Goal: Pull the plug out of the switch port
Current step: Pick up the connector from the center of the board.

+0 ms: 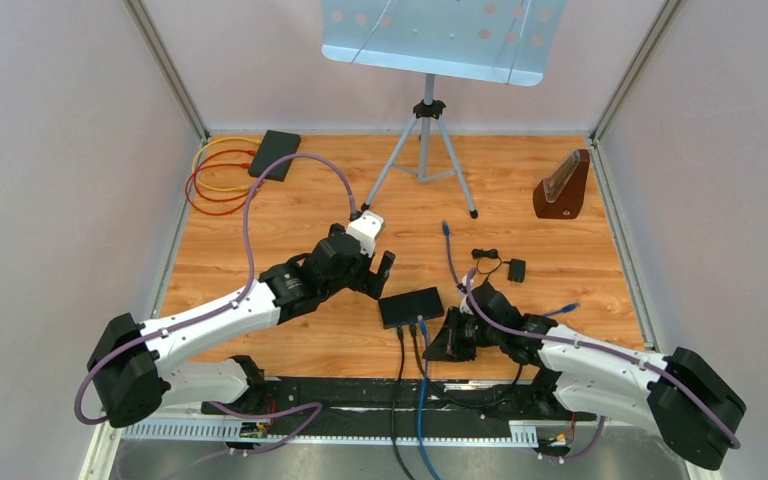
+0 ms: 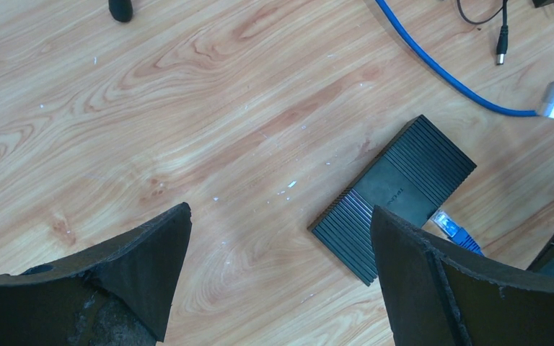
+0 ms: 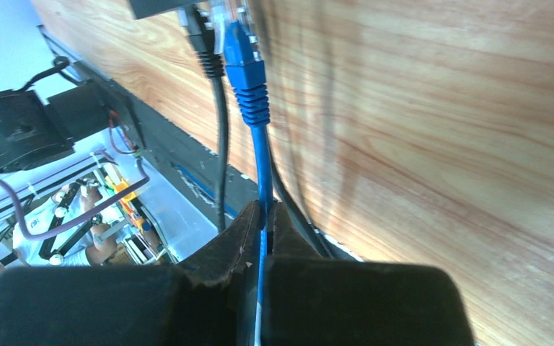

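Observation:
The black switch (image 1: 410, 305) lies flat on the wooden table between the two arms. A blue plug (image 3: 244, 54) with a clear tip sits at the switch's (image 3: 162, 6) near side, beside a black plug (image 3: 200, 36); how deep it sits in the port does not show. My right gripper (image 3: 263, 216) is shut on the blue cable (image 3: 262, 166) a short way behind the plug, low by the table's front edge (image 1: 442, 338). My left gripper (image 2: 280, 211) hangs open over bare wood just left of the switch (image 2: 404, 187), holding nothing. The blue plug (image 2: 458, 232) peeks out past its right finger.
A tripod music stand (image 1: 425, 130) is at the back centre, a wooden metronome (image 1: 563, 188) at the back right. Another black box (image 1: 275, 153) with coiled red and yellow cables (image 1: 215, 180) lies back left. A power adapter (image 1: 516, 269) and a loose blue cable (image 1: 450, 250) lie behind the right arm.

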You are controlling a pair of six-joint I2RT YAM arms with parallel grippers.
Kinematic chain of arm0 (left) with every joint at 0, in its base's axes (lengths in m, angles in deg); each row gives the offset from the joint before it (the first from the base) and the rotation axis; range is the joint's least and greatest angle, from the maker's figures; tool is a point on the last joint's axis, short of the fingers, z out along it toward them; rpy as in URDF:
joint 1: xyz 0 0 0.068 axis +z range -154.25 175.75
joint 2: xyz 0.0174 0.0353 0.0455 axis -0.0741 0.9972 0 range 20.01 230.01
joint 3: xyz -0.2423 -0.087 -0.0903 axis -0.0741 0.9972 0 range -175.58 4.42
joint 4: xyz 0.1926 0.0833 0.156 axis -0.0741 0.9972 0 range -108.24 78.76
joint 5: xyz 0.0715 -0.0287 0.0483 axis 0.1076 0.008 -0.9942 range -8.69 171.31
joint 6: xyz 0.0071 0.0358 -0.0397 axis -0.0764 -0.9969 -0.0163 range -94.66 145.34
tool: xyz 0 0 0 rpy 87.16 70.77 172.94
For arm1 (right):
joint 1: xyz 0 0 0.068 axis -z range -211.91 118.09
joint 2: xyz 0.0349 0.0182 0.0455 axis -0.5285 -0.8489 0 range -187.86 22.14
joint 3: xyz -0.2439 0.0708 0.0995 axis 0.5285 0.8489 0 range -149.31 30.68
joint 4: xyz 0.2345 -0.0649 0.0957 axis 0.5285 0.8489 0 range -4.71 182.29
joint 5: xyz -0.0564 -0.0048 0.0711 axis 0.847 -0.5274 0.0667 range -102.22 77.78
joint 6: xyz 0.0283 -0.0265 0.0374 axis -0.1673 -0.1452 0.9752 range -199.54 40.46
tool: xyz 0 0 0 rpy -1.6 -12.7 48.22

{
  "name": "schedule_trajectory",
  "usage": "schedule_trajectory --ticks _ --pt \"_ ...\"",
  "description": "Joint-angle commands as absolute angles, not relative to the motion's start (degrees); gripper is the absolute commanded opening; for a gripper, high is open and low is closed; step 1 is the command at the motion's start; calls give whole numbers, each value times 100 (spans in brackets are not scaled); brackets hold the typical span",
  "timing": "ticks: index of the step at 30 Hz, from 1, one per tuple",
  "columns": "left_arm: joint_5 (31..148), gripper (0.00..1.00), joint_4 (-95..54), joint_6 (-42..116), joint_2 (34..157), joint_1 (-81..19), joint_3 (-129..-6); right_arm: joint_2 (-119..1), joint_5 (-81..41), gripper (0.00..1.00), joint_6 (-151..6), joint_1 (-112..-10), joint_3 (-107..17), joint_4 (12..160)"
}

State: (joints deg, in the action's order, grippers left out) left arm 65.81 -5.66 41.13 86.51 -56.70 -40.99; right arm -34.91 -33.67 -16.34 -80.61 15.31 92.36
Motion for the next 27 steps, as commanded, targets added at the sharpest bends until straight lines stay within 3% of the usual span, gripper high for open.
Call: schedule_trajectory --ticks 1,8,16,27 --pt "6577 100 -650 4178 8754 -5654 -4129 -3073 -3323 0 -1553 -8086 1396 9376" --pt "6503 100 -646 4189 8750 -5655 -4179 -1821 -3342 0 -1550 -8086 1193 9861" --pt "5660 100 -546 4405 8053 -5654 -3931 -318 -3309 0 -2038 -8086 6 9907" --pt "5322 100 -518 4638 7402 -5593 -3582 -141 -2849 0 -3190 -8088 -1692 9649"
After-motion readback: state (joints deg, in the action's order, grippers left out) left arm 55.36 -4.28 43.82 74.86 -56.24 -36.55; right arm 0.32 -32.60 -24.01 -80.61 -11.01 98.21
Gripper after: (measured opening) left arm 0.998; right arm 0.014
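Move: The right hand is already shut on the blue cable. Its plug sticks out about 5 cm ahead and 2 cm left of the fingers, roughly level with them. The switch lies some 9 cm ahead and 4 cm left, about 2 cm lower; the two black plugs sit about 4 cm ahead and 5 cm left. From the open left hand, the blue plug is about 8 cm back, 9 cm right and 13 cm below. Straight up, slowly at first and then fast, the right hand rises about 32 cm from beside the switch, keeping its pinch on the blue cable just behind the plug. Its wrist tilts some 60 degrees, bringing the fingers from slanting down-left to about level. The left hand, empty and wide open, draws about 5 cm left and a little up, away from the switch. ##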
